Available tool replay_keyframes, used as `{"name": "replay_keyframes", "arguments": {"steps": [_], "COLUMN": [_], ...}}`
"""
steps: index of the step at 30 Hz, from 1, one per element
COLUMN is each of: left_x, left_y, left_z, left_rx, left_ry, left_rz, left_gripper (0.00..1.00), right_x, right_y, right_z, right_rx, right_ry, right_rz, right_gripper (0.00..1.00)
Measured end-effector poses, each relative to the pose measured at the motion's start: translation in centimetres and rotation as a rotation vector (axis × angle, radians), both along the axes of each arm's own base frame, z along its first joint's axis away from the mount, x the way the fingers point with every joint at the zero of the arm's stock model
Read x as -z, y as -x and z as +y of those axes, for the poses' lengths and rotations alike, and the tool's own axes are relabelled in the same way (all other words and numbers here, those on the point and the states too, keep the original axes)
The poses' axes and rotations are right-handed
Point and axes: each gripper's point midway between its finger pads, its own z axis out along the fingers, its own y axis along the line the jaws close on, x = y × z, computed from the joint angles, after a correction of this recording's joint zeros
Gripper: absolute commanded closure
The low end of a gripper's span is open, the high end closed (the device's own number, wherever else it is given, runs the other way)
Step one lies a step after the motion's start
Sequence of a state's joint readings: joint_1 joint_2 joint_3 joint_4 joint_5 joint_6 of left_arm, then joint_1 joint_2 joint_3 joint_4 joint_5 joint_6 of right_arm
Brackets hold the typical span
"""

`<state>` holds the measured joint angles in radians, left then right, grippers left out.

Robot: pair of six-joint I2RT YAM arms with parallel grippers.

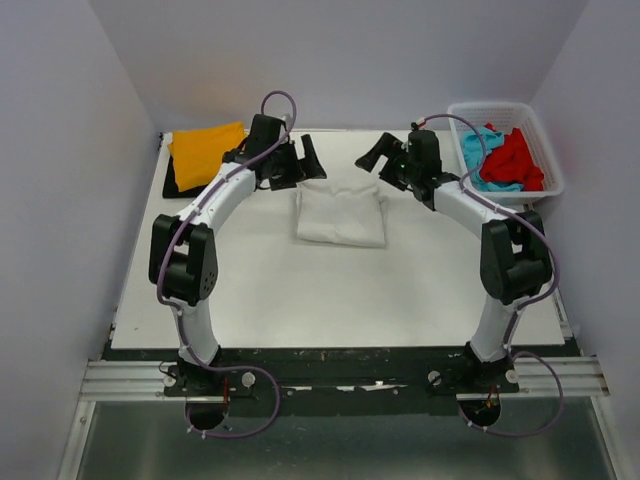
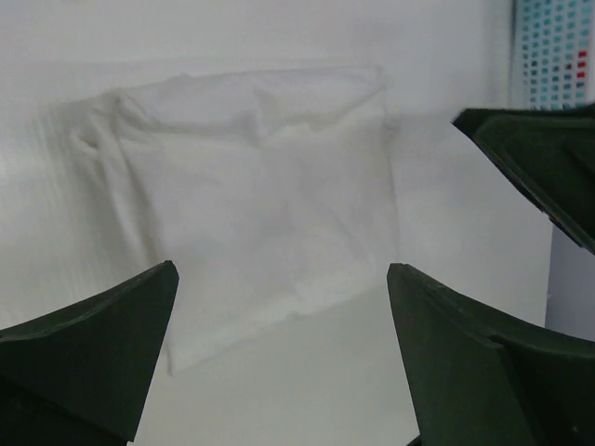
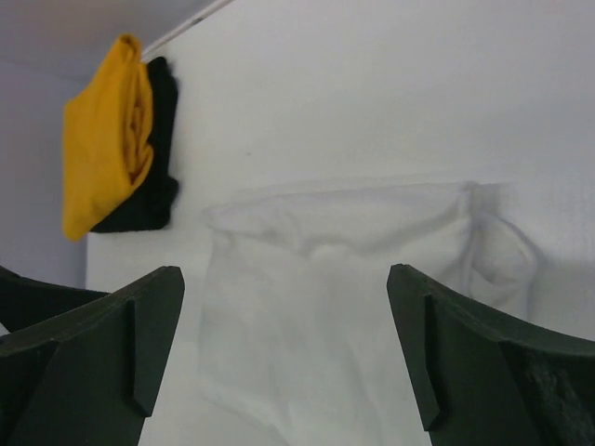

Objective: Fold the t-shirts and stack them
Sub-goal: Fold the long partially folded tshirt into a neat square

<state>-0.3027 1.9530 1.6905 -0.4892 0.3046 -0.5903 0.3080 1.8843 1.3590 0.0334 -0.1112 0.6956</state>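
Note:
A folded white t-shirt (image 1: 340, 215) lies flat on the table (image 1: 250, 290) between my two arms. It also fills the left wrist view (image 2: 260, 195) and the right wrist view (image 3: 344, 297). My left gripper (image 1: 300, 165) (image 2: 284, 279) hovers open just off the shirt's far left corner, holding nothing. My right gripper (image 1: 380, 162) (image 3: 285, 279) is open too, above the far right corner, with nothing between its fingers. A folded orange t-shirt (image 1: 207, 152) (image 3: 102, 158) rests on a black t-shirt (image 1: 172, 180) (image 3: 158, 158) at the far left corner of the table.
A white lattice basket (image 1: 505, 145) (image 2: 556, 51) stands at the far right, with a red t-shirt (image 1: 515, 160) and a turquoise t-shirt (image 1: 480, 160) crumpled inside. White walls close in the table on the left, back and right.

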Motion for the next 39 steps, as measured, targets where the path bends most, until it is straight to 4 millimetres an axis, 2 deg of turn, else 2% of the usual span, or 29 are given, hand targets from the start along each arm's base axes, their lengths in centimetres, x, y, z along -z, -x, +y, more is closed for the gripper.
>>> {"name": "replay_keyframes", "arguments": {"steps": [3,5,8,9,12,13,14,17,21,24,26,29,32,33,36,39], "left_x": [-1.0,0.0,3.9,4.7,9.2,10.1,10.8,10.5,10.6,10.7,10.8,10.8,10.8,10.8,10.4,9.0], "left_y": [2.8,4.1,6.0,6.2,6.9,7.1,7.4,8.1,10.6,12.2,13.5,15.7,19.1,20.7,24.0,25.6], "left_z": [-2.3,-3.8,-5.1,-5.1,-4.5,-4.3,-4.2,-3.9,-4.0,-4.7,-5.3,-5.7,-5.3,-5.1,-5.3,-6.2], "left_rx": [0.077,0.120,0.158,0.159,0.147,0.147,0.145,0.145,0.161,0.181,0.199,0.212,0.215,0.223,0.253,0.288], "left_ry": [0.060,0.084,0.072,0.066,0.032,0.028,0.028,0.048,0.063,0.075,0.078,0.079,0.076,0.072,0.063,0.081], "left_rz": [-0.027,-0.014,0.068,0.086,0.184,0.198,0.208,0.176,0.152,0.140,0.134,0.131,0.146,0.160,0.188,0.180], "left_gripper": [0.02,0.01,0.01,0.01,0.01,0.01,0.02,0.02,0.02,0.02,0.02,0.02,0.01,0.01,0.01,0.01], "right_x": [-0.9,-0.3,2.7,4.0,7.8,8.8,9.0,8.9,8.8,8.2,7.1,4.4,1.6,1.0,0.0,-0.1], "right_y": [0.6,0.7,0.5,0.4,0.3,0.2,0.0,-0.3,0.7,2.8,4.7,8.3,12.6,13.8,17.2,20.2], "right_z": [2.4,3.5,4.5,4.5,4.1,3.9,3.9,3.9,3.8,3.1,2.6,2.0,1.7,1.8,2.4,3.5], "right_rx": [-0.114,-0.165,-0.194,-0.190,-0.163,-0.153,-0.153,-0.141,-0.146,-0.162,-0.181,-0.217,-0.264,-0.282,-0.335,-0.393], "right_ry": [-0.103,-0.148,-0.177,-0.172,-0.139,-0.129,-0.129,-0.100,-0.084,-0.072,-0.072,-0.099,-0.147,-0.165,-0.221,-0.260], "right_rz": [-0.025,-0.019,0.023,0.043,0.104,0.120,0.115,0.100,0.104,0.118,0.120,0.090,0.037,0.025,0.012,0.024], "right_gripper": [0.00,0.00,0.00,0.00,0.00,0.00,0.00,0.00,0.00,0.00,0.00,0.00,0.00,0.00,0.00,0.00]}}
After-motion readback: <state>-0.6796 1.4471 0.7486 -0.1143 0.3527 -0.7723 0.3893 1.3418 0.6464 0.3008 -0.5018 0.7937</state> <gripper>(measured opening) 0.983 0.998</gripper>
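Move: Both hands hang open just nearer than the far edge of the folded white t-shirt. Its middle lies about 5 cm back, 8 cm right and 11 cm below the left hand; from the right hand it is some 6 cm back, 7 cm left and 10 cm down. The orange shirt stack is roughly 12 cm ahead and 25 cm left of the left hand. The laundry basket sits about 8 cm ahead and 34 cm right of the right hand. With fingers spread, the left hand comes back, right and about 11 cm down onto the t-shirt just left of its middle, then drags level towards the base for nearly 20 cm, lifting slightly at the end and turning clockwise. The right hand shifts left and sinks some 9 cm to the t-shirt, pauses low, then rises again while drawing back about 20 cm over the cloth, also staying open and turning counter-clockwise. ##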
